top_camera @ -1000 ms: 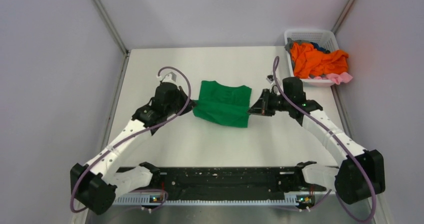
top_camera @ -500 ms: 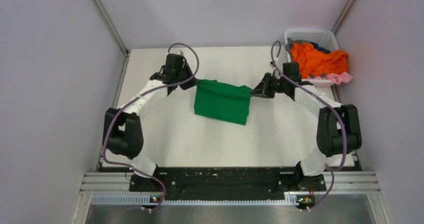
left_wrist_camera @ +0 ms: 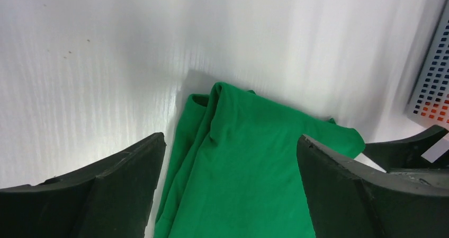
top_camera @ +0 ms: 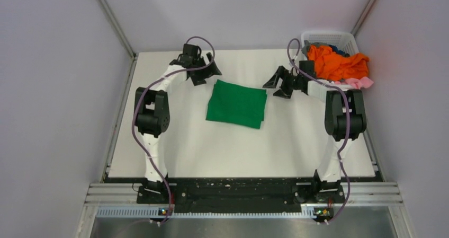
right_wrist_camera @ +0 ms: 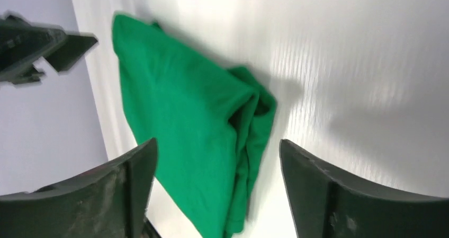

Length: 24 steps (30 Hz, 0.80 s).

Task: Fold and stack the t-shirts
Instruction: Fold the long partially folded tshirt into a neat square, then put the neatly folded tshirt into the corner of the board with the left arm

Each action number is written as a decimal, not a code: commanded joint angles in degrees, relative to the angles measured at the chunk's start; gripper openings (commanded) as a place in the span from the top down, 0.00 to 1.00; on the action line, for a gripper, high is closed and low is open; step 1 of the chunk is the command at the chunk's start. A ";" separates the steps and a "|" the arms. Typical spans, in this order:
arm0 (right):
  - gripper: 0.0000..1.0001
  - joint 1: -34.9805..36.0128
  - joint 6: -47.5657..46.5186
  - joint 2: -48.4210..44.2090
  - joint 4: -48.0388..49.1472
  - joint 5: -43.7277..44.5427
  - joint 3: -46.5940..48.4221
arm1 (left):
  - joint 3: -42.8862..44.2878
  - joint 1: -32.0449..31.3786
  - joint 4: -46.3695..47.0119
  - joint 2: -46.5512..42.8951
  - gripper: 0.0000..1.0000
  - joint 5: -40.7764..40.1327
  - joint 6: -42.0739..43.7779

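A bright green t-shirt (top_camera: 236, 104) lies folded flat on the white table, with layered edges showing in the left wrist view (left_wrist_camera: 249, 169) and the right wrist view (right_wrist_camera: 185, 126). My left gripper (top_camera: 204, 75) hovers open just beyond its far left corner, nothing between its fingers (left_wrist_camera: 229, 140). Off the far right corner, my right gripper (top_camera: 279, 85) also stands open and empty (right_wrist_camera: 217, 142). An orange t-shirt (top_camera: 337, 63) lies heaped in the basket with pink (top_camera: 360, 82), blue (top_camera: 339, 50) and grey (top_camera: 309, 47) cloth.
The white lattice basket (top_camera: 329, 36) stands at the table's far right corner, close behind the right arm, and its wall (left_wrist_camera: 431, 73) shows in the left wrist view. Grey walls close in the table (top_camera: 238, 148) on three sides.
Both grippers, shut on the green shirt's ends earlier, carried them toward the far side and have opened. The shirt now lies flat and free.
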 commanded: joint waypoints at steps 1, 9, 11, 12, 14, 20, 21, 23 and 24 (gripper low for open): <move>0.05 -0.57 -1.86 -3.30 -0.55 5.48 5.99 | 3.27 0.75 -1.52 -2.98 0.01 0.28 2.05; 0.01 3.24 -4.79 -17.30 0.42 9.38 -8.15 | -6.75 0.32 -3.89 -5.05 0.03 3.74 9.27; 0.01 3.52 -3.57 -21.46 3.09 9.25 -13.17 | -7.32 -0.39 -5.23 -4.21 0.06 4.24 10.75; 0.01 3.53 -3.45 -23.37 3.17 9.58 -14.91 | -7.60 -1.03 -5.56 -3.80 0.09 4.13 11.41; 0.01 3.56 -3.87 -27.00 2.12 10.68 -17.54 | -7.61 -1.78 -6.56 -2.56 0.18 3.70 11.95; 0.01 3.55 -5.66 -35.27 -1.95 13.52 -21.56 | -7.09 -3.55 -8.06 1.86 0.49 2.64 11.53; 0.01 3.55 -5.98 -36.17 -2.55 13.93 -21.75 | -6.80 -3.82 -8.53 2.51 0.55 1.70 11.48; 0.01 3.55 -6.55 -37.81 -3.65 15.06 -22.19 | -5.78 -4.18 -9.78 3.66 0.68 0.75 11.48; 0.01 3.53 -6.67 -38.54 -3.83 15.47 -22.52 | -5.31 -4.36 -10.14 3.93 0.74 0.34 11.59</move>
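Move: The stretch of the folded t-shirt's left edge to grasp lies about 7 cm back, 2 cm right and 7 cm below the left hand; its far left corner is level with that hand, some 3 cm right and 7 cm down. The t-shirt's middle is roughly 11 cm back and 11 cm right of the left hand. From the right hand, that left edge lies some 24 cm left and 2 cm back, about 5 cm lower. Bring the left gripper about 7 cm back and as far down to the t-shirt's left edge, pitching and swivelling it clockwise so the fingers point more steeply down, and close them well over halfway about the folded edge, starting to pinch the cloth. Meanwhile lift the wide-open right gripper and draw it back some 10 cm, clear of the t-shirt's right side. ##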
